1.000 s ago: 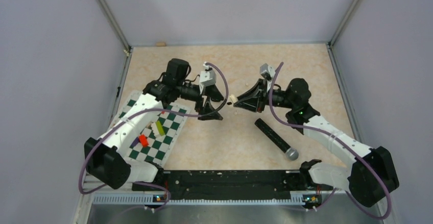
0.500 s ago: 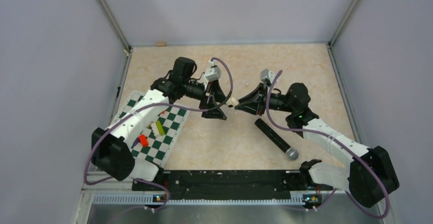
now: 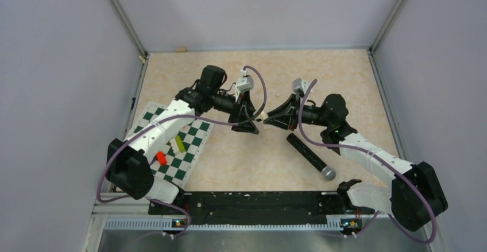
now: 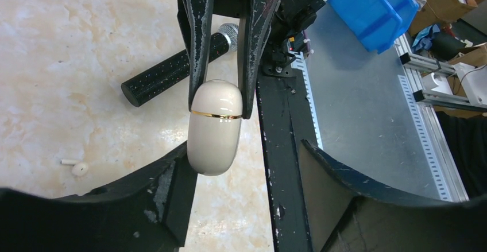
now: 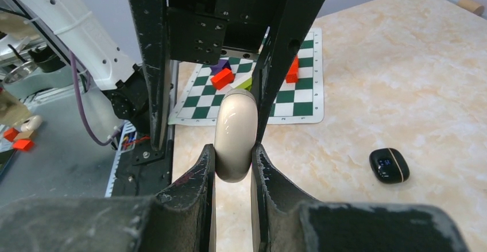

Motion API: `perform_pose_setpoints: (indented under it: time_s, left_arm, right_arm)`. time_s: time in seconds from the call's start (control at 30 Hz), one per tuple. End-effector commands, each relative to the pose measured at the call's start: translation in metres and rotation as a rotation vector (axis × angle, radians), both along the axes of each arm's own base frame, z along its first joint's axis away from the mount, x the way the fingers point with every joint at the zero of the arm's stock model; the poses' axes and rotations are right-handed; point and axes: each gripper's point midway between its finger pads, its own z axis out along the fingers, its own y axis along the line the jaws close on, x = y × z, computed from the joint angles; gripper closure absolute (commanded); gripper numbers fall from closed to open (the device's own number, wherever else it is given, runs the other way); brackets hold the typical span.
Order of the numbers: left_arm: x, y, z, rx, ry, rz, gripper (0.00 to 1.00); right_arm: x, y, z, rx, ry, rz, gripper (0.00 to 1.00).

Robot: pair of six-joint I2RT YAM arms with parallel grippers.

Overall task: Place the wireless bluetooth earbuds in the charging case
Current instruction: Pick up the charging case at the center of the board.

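My right gripper [image 5: 232,148] is shut on a cream oval charging case [image 5: 234,134] with a gold seam, closed, held above the table's middle [image 3: 259,117]. My left gripper [image 4: 244,151] is open, facing it; the case's free end [image 4: 213,131] sits between its spread jaws, close to one finger. One white earbud [image 4: 77,167] lies on the table below. A small dark oval piece with blue lights [image 5: 389,165] lies on the table off to one side. A second white earbud is also visible on the table.
A black microphone [image 3: 309,155] lies on the table under the right arm. A green-and-white chessboard mat [image 3: 189,148] with coloured blocks [image 3: 161,158] is at the left. A black rail [image 3: 252,201] runs along the near edge.
My left gripper has moved right and a little farther back, toward the right gripper, and its open jaws now reach the case's free end. The right gripper has held the case almost still.
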Motion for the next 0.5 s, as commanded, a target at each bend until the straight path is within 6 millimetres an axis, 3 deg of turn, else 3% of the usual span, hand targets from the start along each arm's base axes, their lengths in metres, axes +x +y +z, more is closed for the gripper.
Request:
perform_pose_setpoints:
  time_s: [0.0,0.3,0.47]
  left_arm:
    - [-0.0031,-0.0034,0.0045,-0.024,-0.026,-0.023,0.35]
    - [-0.0084,-0.0056,-0.0020,-0.002,-0.049,-0.033,0.58]
    - [-0.0080,-0.0071,-0.0012,-0.001,-0.047,-0.034,0.62]
  right_arm:
    - [-0.0005,0.0003,0.0097,0.025,-0.040,0.017,0.94]
    - [0.0025,0.0003,0.0106,0.028,-0.036,0.001,0.94]
    - [0.0031,0.0005,0.0088,0.024,-0.034,0.002,0.94]
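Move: The white charging case, still gripped by the right hand, sits between the left hand's open fingers, its middle about 2 cm to the left hand's right and 1 cm ahead, level. From the right hand its middle is about 2 cm to the left, level and neither ahead nor back. On the table, a white earbud lies some 6 cm ahead, 5 cm right and 17 cm below the left hand; the microphone's middle is roughly 22 cm right, 7 cm back and 16 cm below it. The charging case is taken between the left fingers: they close from about three-quarters open to a little over a third, the near-side finger swinging forward to the case while the far-side one stays at its edge. Meanwhile the left hand eases forward and down, each by about 0.5 cm, and the right hand keeps its grip, shifting back by a similar amount. ##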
